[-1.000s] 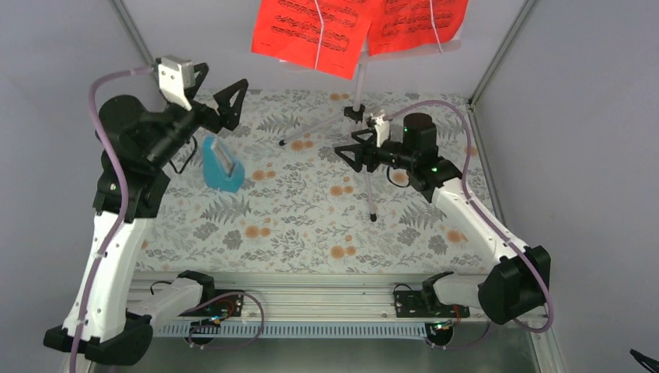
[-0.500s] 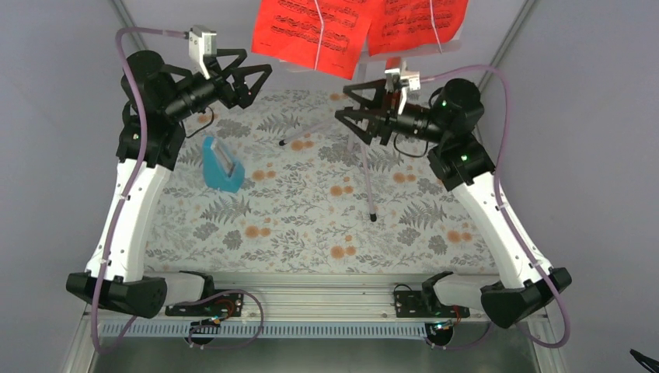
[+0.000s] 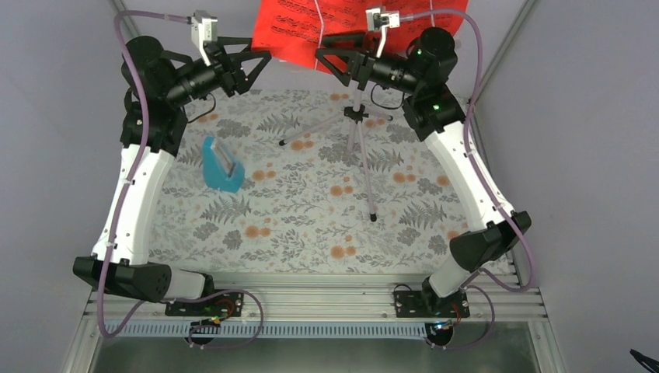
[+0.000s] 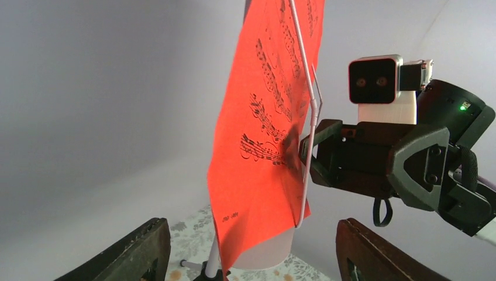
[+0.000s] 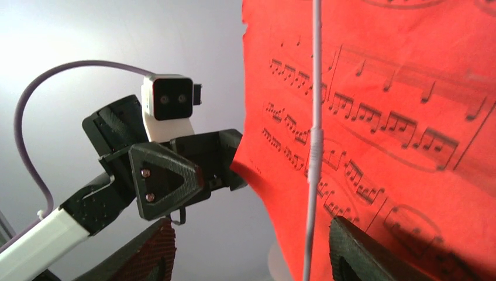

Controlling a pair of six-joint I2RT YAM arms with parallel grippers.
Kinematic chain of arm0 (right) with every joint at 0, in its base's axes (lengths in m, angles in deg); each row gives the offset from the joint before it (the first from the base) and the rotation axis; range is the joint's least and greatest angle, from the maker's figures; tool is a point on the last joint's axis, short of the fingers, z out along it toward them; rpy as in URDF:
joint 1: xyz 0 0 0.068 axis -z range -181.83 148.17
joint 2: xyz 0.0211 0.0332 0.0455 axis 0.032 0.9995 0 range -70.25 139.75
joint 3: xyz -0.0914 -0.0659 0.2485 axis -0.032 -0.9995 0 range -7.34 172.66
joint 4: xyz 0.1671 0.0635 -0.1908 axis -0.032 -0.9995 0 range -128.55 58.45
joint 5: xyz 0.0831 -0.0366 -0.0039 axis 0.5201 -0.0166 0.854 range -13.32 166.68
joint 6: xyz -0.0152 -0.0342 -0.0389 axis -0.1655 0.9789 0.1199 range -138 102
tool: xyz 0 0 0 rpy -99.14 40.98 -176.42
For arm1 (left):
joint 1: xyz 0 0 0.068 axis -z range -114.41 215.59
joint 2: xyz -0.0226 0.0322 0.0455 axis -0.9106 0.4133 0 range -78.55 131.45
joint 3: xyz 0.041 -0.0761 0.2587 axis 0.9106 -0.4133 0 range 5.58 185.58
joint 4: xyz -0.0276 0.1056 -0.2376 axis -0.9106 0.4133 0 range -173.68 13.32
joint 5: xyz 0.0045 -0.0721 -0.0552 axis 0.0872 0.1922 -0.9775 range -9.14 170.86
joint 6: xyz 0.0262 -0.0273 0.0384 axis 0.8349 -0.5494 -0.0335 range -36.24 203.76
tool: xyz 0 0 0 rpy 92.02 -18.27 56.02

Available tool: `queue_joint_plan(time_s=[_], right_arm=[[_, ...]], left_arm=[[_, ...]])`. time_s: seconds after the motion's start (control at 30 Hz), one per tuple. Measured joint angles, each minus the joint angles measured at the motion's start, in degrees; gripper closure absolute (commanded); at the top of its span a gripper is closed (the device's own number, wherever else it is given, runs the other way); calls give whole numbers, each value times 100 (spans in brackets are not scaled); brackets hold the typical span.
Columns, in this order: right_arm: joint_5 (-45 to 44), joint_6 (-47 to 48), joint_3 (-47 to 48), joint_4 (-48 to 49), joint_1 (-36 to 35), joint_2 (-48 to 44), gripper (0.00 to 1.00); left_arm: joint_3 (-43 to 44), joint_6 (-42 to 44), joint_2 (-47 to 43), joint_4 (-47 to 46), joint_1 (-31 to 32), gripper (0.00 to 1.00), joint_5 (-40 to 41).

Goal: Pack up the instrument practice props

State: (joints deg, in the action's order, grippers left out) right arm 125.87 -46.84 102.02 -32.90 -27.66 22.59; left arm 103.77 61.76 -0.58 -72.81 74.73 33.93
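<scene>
The red sheet-music pages point(image 3: 299, 29) hang on the pale music stand point(image 3: 362, 155) at the back of the table, held by white wire retainers point(image 4: 310, 117). My left gripper point(image 3: 259, 66) is raised at the left page's lower left edge and open; in its wrist view the page point(image 4: 263, 146) hangs ahead, above its spread fingers point(image 4: 131, 252). My right gripper point(image 3: 326, 62) faces it from the right, open, with the page edge point(image 5: 281, 152) and a wire point(image 5: 314, 146) ahead between its fingers point(image 5: 362, 257). Neither touches the page. The light-blue metronome point(image 3: 220, 165) stands on the cloth at left.
A floral cloth point(image 3: 295, 225) covers the table. The stand's tripod legs point(image 3: 311, 130) splay across the back middle. Grey walls and metal corner posts point(image 3: 497, 54) close in the back and sides. A metal rail point(image 3: 326, 299) runs along the near edge.
The right arm has lifted up to the hanging left page, the left arm, already raised, has moved over to it, and they now face each other across its lower edge. Both pairs of jaws have narrowed somewhat.
</scene>
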Motion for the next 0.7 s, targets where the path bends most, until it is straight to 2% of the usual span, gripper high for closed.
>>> queue_joint_plan(time_s=[0.1,0.33,0.5,0.6,0.7], right_arm=[[-74,-90,273,2,0,175,40],[-203,-138,1008,11,2,625,44],[-234,-243,1268,72,0,863,52],[-238,-369,1370,197,0,975,61],[-232,-487,1558,310,0,1126,66]], left_arm=[[42,-57,105,-70,-4,38,-31],[136,-212,278,-197,-4,66,-136],[260,-304,367,-267,-4,81,-197],[387,-326,468,-271,-4,95,-258],[459,-332,546,-260,-4,98,-275]])
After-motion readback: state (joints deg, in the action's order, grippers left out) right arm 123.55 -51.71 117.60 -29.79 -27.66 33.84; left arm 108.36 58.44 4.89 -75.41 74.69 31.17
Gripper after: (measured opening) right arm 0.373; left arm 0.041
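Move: Both open hands are up at the music stand. The left sheet's left edge lies about 2 cm ahead of the left hand and 2 cm to its right, at its height; the white page wire crossing that sheet is some 10 cm right and 3 cm ahead. From the right hand the page wire is about 3 cm ahead and 2 cm above, with no sideways offset. The right sheet's middle lies roughly 16 cm to its right, 5 cm ahead. Forward and up together, about 3.5 cm each way, the right hand moves towards the page wire, drifting slightly left, its fingers narrowing on either side of the wire without shutting. The left hand eases forward some 2 cm with a slight drift right and shuts its wide-open fingers almost fully, pinching the left sheet's left edge. ##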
